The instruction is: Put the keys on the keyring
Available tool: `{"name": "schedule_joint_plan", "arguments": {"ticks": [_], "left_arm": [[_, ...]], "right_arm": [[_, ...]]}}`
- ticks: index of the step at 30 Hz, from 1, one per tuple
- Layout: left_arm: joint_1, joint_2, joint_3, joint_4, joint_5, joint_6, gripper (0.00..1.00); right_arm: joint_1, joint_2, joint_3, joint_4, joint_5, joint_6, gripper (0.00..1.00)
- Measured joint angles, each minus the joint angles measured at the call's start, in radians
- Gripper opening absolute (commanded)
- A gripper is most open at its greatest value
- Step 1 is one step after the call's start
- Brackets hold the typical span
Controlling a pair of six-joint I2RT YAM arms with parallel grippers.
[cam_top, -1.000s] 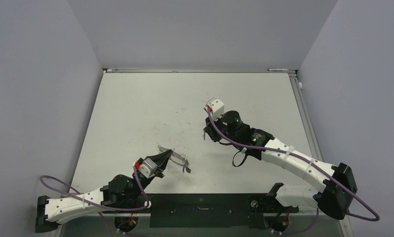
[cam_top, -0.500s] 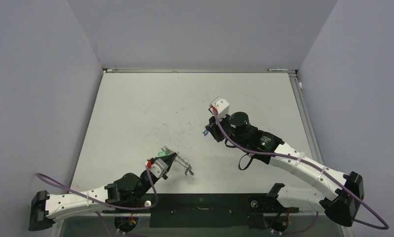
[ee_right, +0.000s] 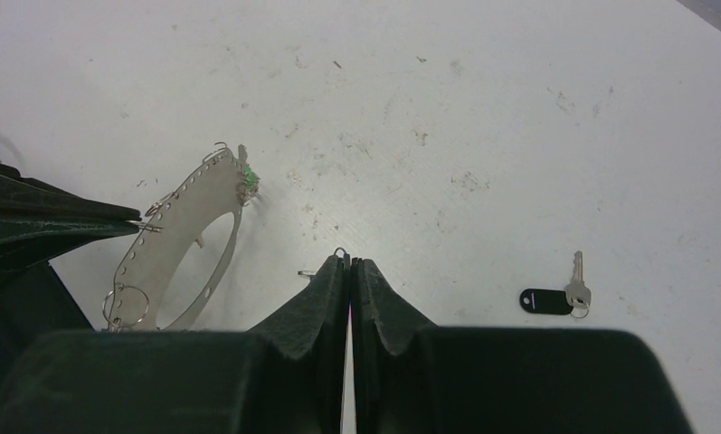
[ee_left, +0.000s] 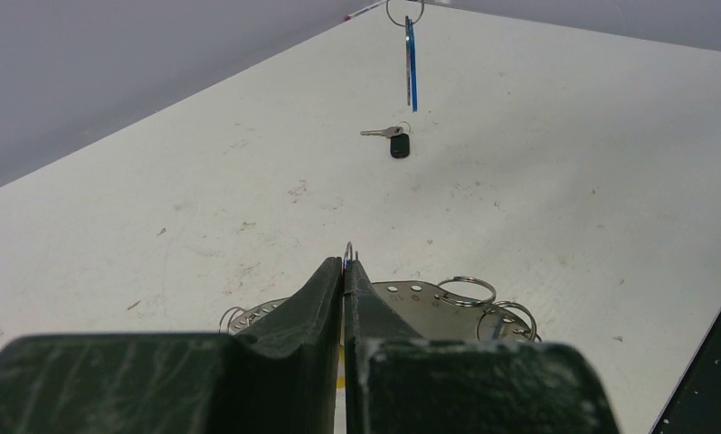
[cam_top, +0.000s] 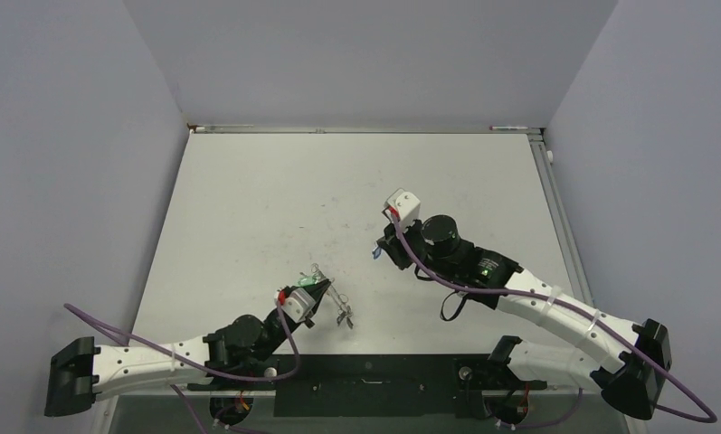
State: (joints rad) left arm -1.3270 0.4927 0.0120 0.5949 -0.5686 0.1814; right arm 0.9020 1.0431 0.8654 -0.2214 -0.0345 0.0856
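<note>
The keyring [ee_right: 171, 240] is a large flat grey metal ring pierced with holes, hanging above the table's front centre [cam_top: 331, 295]. A green-tagged key [ee_right: 246, 181] and small split rings [ee_left: 466, 289] hang on it. My left gripper [ee_left: 344, 264] is shut on a small wire loop at the keyring's [ee_left: 429, 307] edge, with a yellow sliver showing between the fingers. My right gripper [ee_right: 348, 262] is shut on a blue-tagged key [ee_left: 411, 68], held above the table [cam_top: 375, 254] to the right of the keyring. A black-tagged key [ee_right: 546, 299] lies loose on the table.
Grey walls close in the white table [cam_top: 248, 199] on the left, back and right. A black mounting rail [cam_top: 365, 384] runs along the near edge between the arm bases. The right arm's forearm [cam_top: 519, 298] and purple cable stretch across the right front of the table.
The left gripper has moved down and to the right with the keyring, which turned so the green tag shows. The right gripper has come nearer and higher with the blue-tagged key.
</note>
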Motion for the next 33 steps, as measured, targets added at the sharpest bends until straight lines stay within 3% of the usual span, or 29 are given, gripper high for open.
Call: {"name": "schedule_joint_plan", "arguments": {"ticks": [9,19,33], "left_arm": [[0.000,0.043,-0.005,0.117,0.001,-0.012,0.00],[0.000,-0.023,-0.005,0.300,0.034,-0.004,0.00],[0.000,-0.062,-0.005,0.346,0.068,0.006,0.00]], "right_arm": [[0.012,0.025,-0.037,0.087,-0.082,0.003,0.05],[0.016,0.064,-0.064,0.198,-0.276,0.012,0.05],[0.029,0.109,-0.064,0.283,-0.463,0.022,0.05]]}}
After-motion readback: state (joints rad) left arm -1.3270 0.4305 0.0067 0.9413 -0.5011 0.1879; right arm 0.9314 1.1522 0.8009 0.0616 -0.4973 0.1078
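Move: The metal keyring, hanging from the left fingers, has its middle about 8 cm back, 10 cm left and 10 cm below the right hand. Its green tag is roughly 4 cm back and 15 cm left of that hand, and the loose black-tagged key lies on the table about 11 cm ahead, 5 cm right and 18 cm down. From the left hand, the blue-tagged key in the right fingers is some 6 cm ahead, 11 cm right and 3 cm higher. The keyring goes up with the left hand, which rises about 9 cm, its shut fingers tipping upward some 20 degrees and keeping their pinch. The blue-tagged key is carried left and back by the right hand, about 9 cm in all at nearly the same height, towards the keyring's rim, as that wrist swings counter-clockwise and the fingers keep hold of its small ring. ##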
